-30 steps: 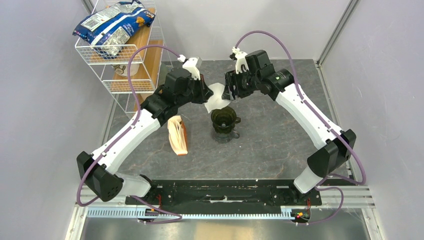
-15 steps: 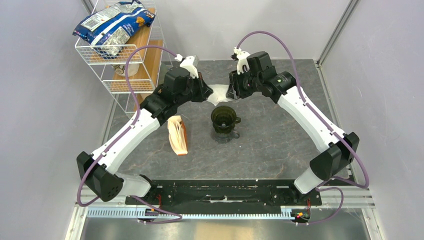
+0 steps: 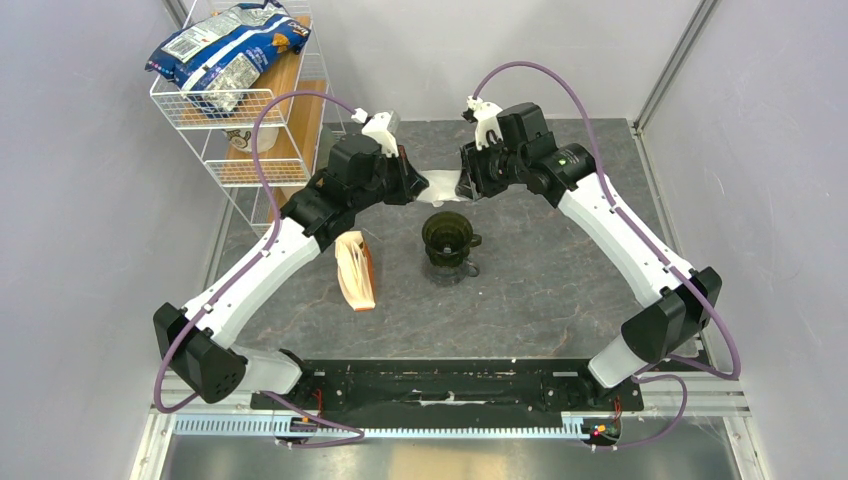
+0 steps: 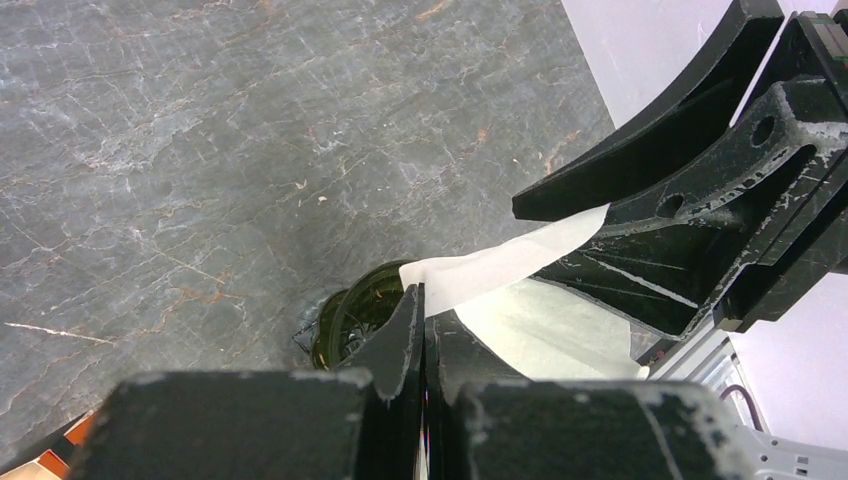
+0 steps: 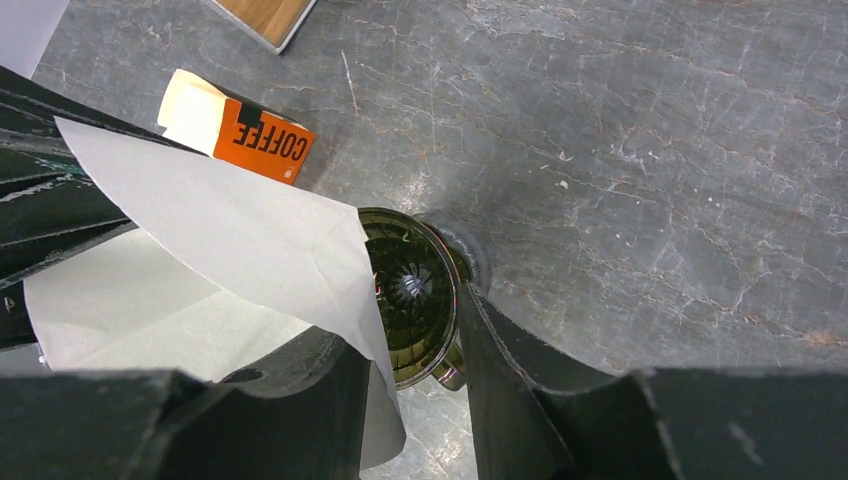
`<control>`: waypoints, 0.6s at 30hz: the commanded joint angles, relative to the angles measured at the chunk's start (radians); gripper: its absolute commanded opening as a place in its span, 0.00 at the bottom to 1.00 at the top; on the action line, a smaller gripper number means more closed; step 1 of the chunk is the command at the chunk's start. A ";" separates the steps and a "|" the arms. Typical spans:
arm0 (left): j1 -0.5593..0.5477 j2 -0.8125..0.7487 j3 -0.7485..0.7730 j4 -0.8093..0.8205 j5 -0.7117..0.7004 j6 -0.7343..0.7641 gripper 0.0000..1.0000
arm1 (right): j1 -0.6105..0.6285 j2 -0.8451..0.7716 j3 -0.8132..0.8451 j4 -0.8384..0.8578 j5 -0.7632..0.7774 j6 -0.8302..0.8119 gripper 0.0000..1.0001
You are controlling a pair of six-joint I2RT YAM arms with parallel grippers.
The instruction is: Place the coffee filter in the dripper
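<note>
The white coffee filter (image 3: 441, 187) hangs in the air between my two grippers, just behind the dripper (image 3: 447, 231). That dripper is a dark olive-green cone (image 5: 412, 290) standing on a clear glass cup (image 3: 452, 268). My left gripper (image 4: 422, 298) is shut on one edge of the filter (image 4: 500, 262). My right gripper (image 5: 400, 318) stands partly open over the dripper. One layer of the filter (image 5: 240, 230) passes between its fingers and lies against the left finger; the other finger is apart from the paper.
A tan, orange-edged packet of filters (image 3: 356, 270) stands left of the dripper, its "COFFEE" label (image 5: 255, 140) showing in the right wrist view. A white wire rack (image 3: 240, 130) with a blue bag (image 3: 222, 48) stands at the back left.
The filter has stayed about where it was, just behind the dripper. The right gripper's jaws have narrowed around one paper layer. The left gripper stays shut.
</note>
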 commanded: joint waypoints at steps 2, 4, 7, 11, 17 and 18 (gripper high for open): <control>0.009 -0.025 0.004 0.053 0.005 -0.017 0.02 | -0.011 -0.034 -0.012 -0.014 -0.017 -0.032 0.43; 0.009 -0.025 0.003 0.053 0.011 -0.016 0.02 | -0.011 -0.035 -0.011 -0.016 -0.028 -0.032 0.44; 0.009 -0.020 0.005 0.050 0.027 -0.016 0.02 | -0.012 -0.034 0.008 -0.013 -0.090 -0.031 0.53; 0.003 -0.013 0.002 0.036 0.060 -0.018 0.02 | -0.006 -0.033 0.041 0.012 -0.149 -0.006 0.63; -0.005 0.005 0.008 -0.042 0.081 0.019 0.02 | -0.005 -0.052 0.068 0.005 -0.175 -0.014 0.70; -0.005 0.008 0.009 -0.058 0.091 0.021 0.02 | -0.005 -0.060 0.066 0.002 -0.184 -0.024 0.71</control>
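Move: The left hand holds the coffee filter's edge; the dripper lies about 4 cm back, 4 cm right and 14 cm below it, with the carafe under the dripper some 25 cm below the hand. The orange filter box is roughly 6 cm back, 16 cm left and 24 cm down. For the right hand the filter's body is level with it, about 5 cm left; the dripper is around 4 cm back, 4 cm left and 12 cm below. The left fingers keep their pinch on the filter's edge, easing only about 1 cm back and to the right. The right hand, with one finger still inside the paper's open mouth, spreads its fingers from under half to over two thirds open while it shifts back and left towards the left hand, some 2 cm, rising about 1 cm near the end. ##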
